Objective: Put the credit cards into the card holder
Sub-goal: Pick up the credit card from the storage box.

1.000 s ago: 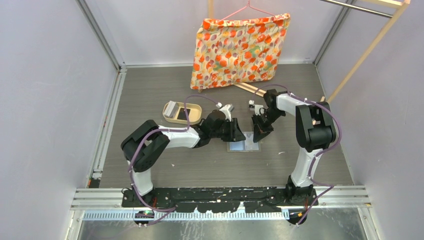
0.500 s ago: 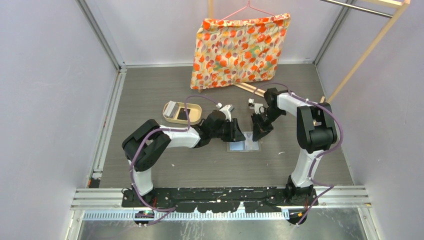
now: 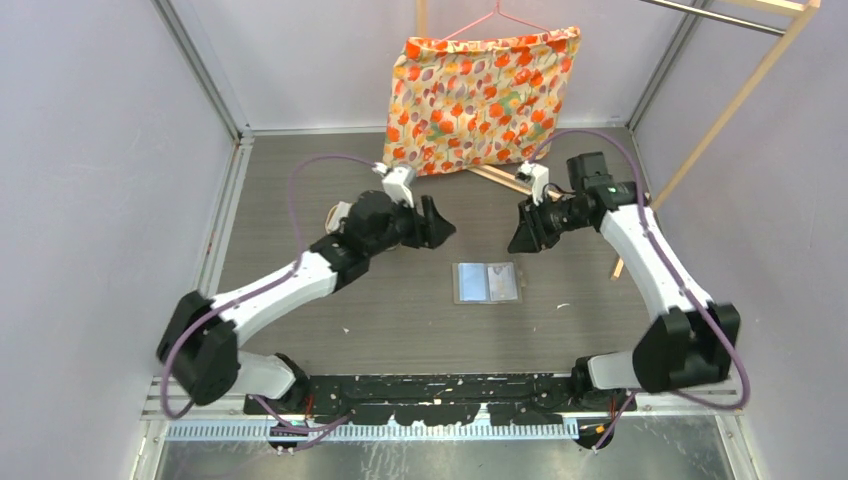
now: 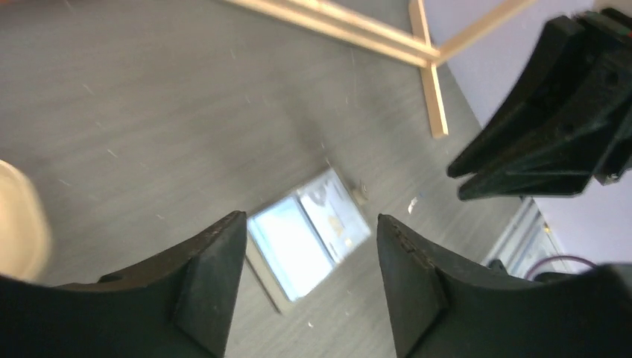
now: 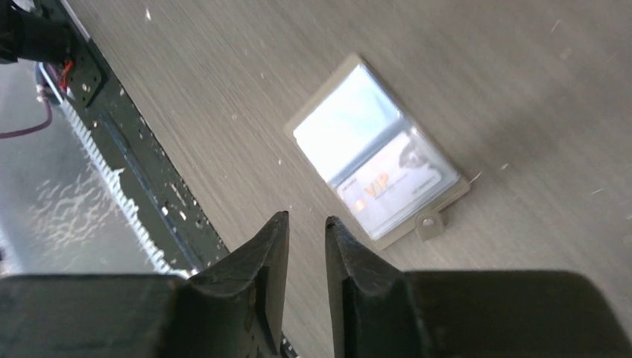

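The card holder [image 3: 487, 283] lies open and flat on the grey table, with pale clear pockets. A pale card marked VIP [image 5: 395, 186] sits in one pocket; the other pocket [image 5: 346, 127] looks blank. The holder also shows in the left wrist view [image 4: 309, 231]. My left gripper [image 3: 440, 228] hangs above and back-left of the holder, jaws wide open and empty. My right gripper [image 3: 515, 240] hangs above and back-right of it, jaws a narrow gap apart with nothing between them. No other cards are in view.
The tan tray [image 3: 336, 211] is mostly hidden behind my left arm. A flowered cloth [image 3: 478, 100] hangs at the back. Wooden rack slats [image 3: 500, 178] lie on the table behind the grippers. The black base rail [image 5: 112, 142] runs along the near edge.
Both grippers have lifted off the card holder and pulled back, the left toward the back left, the right almost straight up. The holder now lies uncovered.
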{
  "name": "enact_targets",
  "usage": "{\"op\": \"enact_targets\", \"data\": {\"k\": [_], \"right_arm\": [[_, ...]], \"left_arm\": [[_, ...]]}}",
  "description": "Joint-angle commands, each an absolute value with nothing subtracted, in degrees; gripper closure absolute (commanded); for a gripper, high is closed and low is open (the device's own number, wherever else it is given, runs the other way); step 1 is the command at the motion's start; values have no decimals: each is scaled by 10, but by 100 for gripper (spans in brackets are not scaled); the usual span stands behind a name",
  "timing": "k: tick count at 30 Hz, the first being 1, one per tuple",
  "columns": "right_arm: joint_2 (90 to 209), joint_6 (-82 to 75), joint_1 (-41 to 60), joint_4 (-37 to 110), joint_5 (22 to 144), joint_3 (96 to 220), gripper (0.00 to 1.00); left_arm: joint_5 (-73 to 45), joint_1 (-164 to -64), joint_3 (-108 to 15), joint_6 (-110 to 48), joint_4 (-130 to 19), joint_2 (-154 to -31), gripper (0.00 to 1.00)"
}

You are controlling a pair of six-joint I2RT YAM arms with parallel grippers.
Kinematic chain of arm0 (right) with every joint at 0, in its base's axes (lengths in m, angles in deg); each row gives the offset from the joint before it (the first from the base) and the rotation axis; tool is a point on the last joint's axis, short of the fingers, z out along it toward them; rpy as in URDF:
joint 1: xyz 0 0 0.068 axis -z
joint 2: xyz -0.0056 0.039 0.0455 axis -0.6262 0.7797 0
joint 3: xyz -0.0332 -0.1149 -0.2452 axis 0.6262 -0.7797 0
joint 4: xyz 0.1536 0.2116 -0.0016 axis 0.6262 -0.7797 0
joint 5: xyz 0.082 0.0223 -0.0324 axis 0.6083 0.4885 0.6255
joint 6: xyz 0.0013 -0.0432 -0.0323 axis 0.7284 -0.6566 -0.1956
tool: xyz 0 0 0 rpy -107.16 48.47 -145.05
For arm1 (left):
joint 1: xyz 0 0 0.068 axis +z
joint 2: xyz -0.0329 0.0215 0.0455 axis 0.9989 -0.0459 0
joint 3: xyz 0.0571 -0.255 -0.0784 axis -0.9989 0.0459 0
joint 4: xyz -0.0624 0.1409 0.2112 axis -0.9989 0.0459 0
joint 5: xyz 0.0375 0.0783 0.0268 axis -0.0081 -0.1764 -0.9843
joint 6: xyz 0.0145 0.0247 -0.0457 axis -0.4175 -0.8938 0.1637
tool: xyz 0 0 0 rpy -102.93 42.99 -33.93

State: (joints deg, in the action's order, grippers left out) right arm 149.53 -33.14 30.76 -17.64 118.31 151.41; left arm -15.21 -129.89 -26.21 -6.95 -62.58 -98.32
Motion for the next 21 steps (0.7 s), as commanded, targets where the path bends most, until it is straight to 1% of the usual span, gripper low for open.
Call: {"op": "enact_targets", "data": {"k": [1, 2, 3, 4, 5, 7, 9, 13, 16, 21], "right_arm": [[1399, -327, 309, -111, 1213, 1519, 66], [1384, -324, 309, -101, 1225, 1525, 59], [1379, -324, 308, -96, 1243, 1529, 54], [1375, -323, 308, -87, 1260, 1531, 46], [1374, -322, 308, -81, 1278, 1532, 42], [1382, -332, 308, -84, 1308, 1529, 40], [1393, -338, 308, -75, 1311, 1510, 40], [1418, -381, 310, -107, 1248, 1502, 39], [1439, -397, 322, -137, 1242, 1518, 39], [1457, -406, 352, -138, 1229, 1513, 39]], "left_arm": [[-212, -1249, -292, -174, -507, -891, 28], [-207, -1232, -300, -206, -475, -879, 21], [-211, -1218, -312, -229, -458, -870, 13], [-229, -1208, -323, -262, -433, -865, 4], [-260, -1203, -334, -297, -409, -865, 1], [-320, -1192, -358, -360, -360, -879, 0], [-353, -1179, -377, -383, -342, -895, 0], [-432, -1154, -365, -446, -403, -945, 0], [-460, -1133, -363, -477, -443, -992, 0], [-463, -1117, -384, -506, -454, -1058, 0]]}}
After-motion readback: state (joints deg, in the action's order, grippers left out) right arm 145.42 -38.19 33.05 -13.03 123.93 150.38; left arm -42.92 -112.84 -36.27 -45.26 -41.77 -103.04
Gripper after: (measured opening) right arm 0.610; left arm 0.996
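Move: From the left hand, the stack of credit cards in the storage box lies about 25 cm to its left, 13 cm ahead and 16 cm below. The black card, flat in the same box, is some 19 cm left, 11 cm ahead and 18 cm down, while the card holder lies roughly 8 cm to the hand's right and 2 cm back, also 18 cm down. From the right hand, the stack is about 38 cm left, 15 cm ahead and 13 cm below. The left hand sweeps quickly some 21 cm to the left and 11 cm forward, away from the card holder towards the stack in the storage box, first rising about 7 cm and then sinking to end 3 cm below its start, as its left side rolls up some 50 degrees, it swings counter-clockwise and the partly open fingers spread fully. The right hand, empty over the card holder, rises about 8 cm and settles back to roughly 3 cm above its start while its fingers open wider. ##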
